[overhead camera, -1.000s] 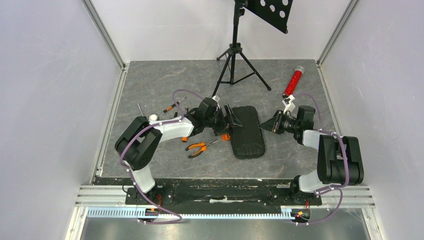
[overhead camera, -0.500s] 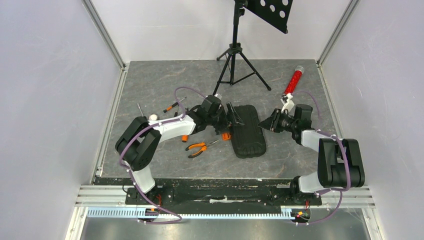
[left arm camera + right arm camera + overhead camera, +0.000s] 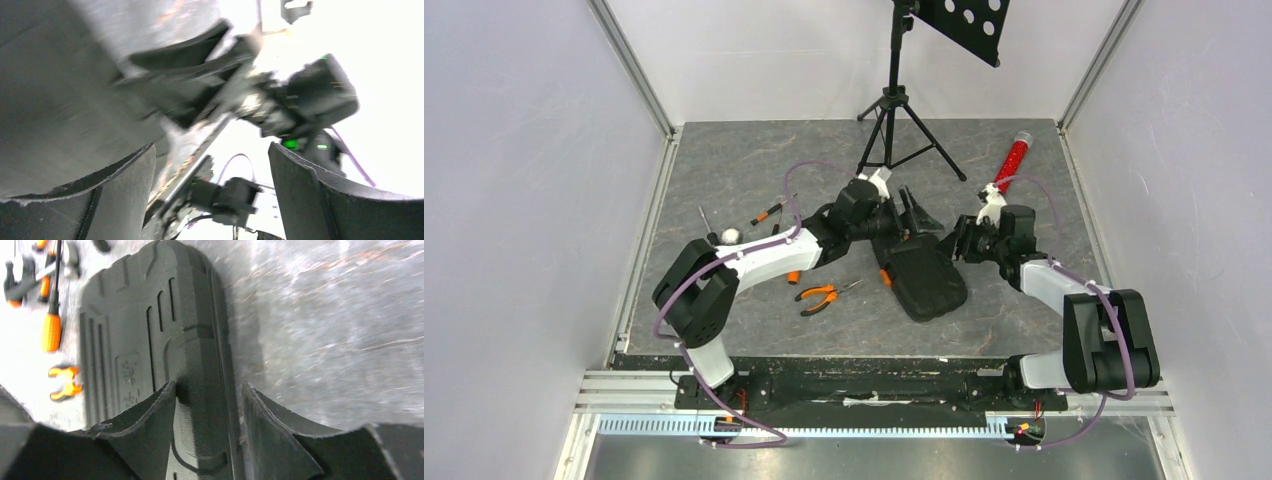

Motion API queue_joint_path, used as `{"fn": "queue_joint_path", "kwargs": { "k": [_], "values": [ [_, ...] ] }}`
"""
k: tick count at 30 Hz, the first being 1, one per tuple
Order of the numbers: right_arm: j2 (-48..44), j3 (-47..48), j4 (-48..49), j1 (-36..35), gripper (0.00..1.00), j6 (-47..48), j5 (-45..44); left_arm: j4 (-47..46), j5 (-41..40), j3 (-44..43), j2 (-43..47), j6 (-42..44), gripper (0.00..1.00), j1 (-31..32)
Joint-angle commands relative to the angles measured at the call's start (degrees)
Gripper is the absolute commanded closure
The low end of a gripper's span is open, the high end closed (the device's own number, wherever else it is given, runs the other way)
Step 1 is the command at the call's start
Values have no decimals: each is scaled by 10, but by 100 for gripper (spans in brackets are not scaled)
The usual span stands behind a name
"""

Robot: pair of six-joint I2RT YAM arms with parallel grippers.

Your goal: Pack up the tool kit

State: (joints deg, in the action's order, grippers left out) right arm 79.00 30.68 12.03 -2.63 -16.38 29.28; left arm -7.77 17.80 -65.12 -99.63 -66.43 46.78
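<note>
The tool kit's black ribbed case (image 3: 924, 280) lies closed and askew mid-table, its orange latch (image 3: 885, 277) on the left side. My right gripper (image 3: 952, 247) straddles the case's far right rim (image 3: 220, 365): one finger over the lid, one beside the edge, jaws open with slim gaps. My left gripper (image 3: 919, 212) hangs wide open just beyond the case's far end, holding nothing (image 3: 210, 150); that view is blurred. Orange-handled pliers (image 3: 824, 293) and a screwdriver (image 3: 771, 211) lie loose left of the case. The right wrist view also shows a screwdriver's orange handle (image 3: 51, 332).
A black tripod stand (image 3: 889, 110) rises at the back centre. A red glittery tube (image 3: 1011, 163) lies at the back right, just behind my right arm. A small white-headed tool (image 3: 729, 236) rests near the left arm's elbow. Walls close in on both sides.
The case has turned, its near end swinging right. My left gripper moved farther back and right. My right gripper barely moved, but its jaws widened.
</note>
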Motion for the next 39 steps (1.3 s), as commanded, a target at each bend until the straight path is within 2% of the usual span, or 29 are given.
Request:
{"fn": "queue_joint_path", "kwargs": {
  "k": [1, 7, 10, 16, 18, 22, 30, 39],
  "values": [
    [-24, 12, -118, -35, 45, 36, -17, -127, 31, -52, 30, -29, 12, 12],
    [-102, 45, -183, -45, 36, 79, -76, -125, 28, -43, 36, -19, 13, 11],
    [-149, 66, -222, -53, 26, 121, -117, -78, 1, -15, 74, 18, 13, -3],
    [-240, 67, -250, -104, 2, 147, -158, 2, -56, 133, 184, 64, 15, -60],
    [-260, 60, -252, -121, 2, 147, -174, 24, -71, 164, 202, 78, 15, -60],
    [-274, 60, -267, -154, 2, 144, -191, 20, -53, 199, 194, 73, 17, -59],
    [-270, 74, -291, -250, 2, 133, -265, -53, -37, 227, 126, 36, 35, -41],
    [-239, 91, -295, -326, 2, 127, -321, -99, -44, 265, 79, 11, 45, -34]
  ]
}}
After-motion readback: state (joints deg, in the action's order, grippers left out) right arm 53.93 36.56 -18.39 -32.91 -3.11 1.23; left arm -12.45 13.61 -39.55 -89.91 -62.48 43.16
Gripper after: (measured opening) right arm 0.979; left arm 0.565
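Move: The orange latch on the tool case's left side lies about 8 cm left of the left hand, 3 cm back and 13 cm below. The case's middle is some 1 cm left of that hand, 2 cm back and 13 cm down. The pliers lie 20 cm to its left, 6 cm back and 15 cm down. From the right hand the case's middle is about 6 cm left, 4 cm back and 3 cm down. No firm touch at the end: the left fingertips come in around the orange latch, having first risen about 8 cm, then swung left past the latch side and sunk some 18 cm, half closing. The right hand leaves the case's right edge, opens wide, rises about 9 cm and goes back and left over the lid, rolling some 30 degrees and sinking slightly. ##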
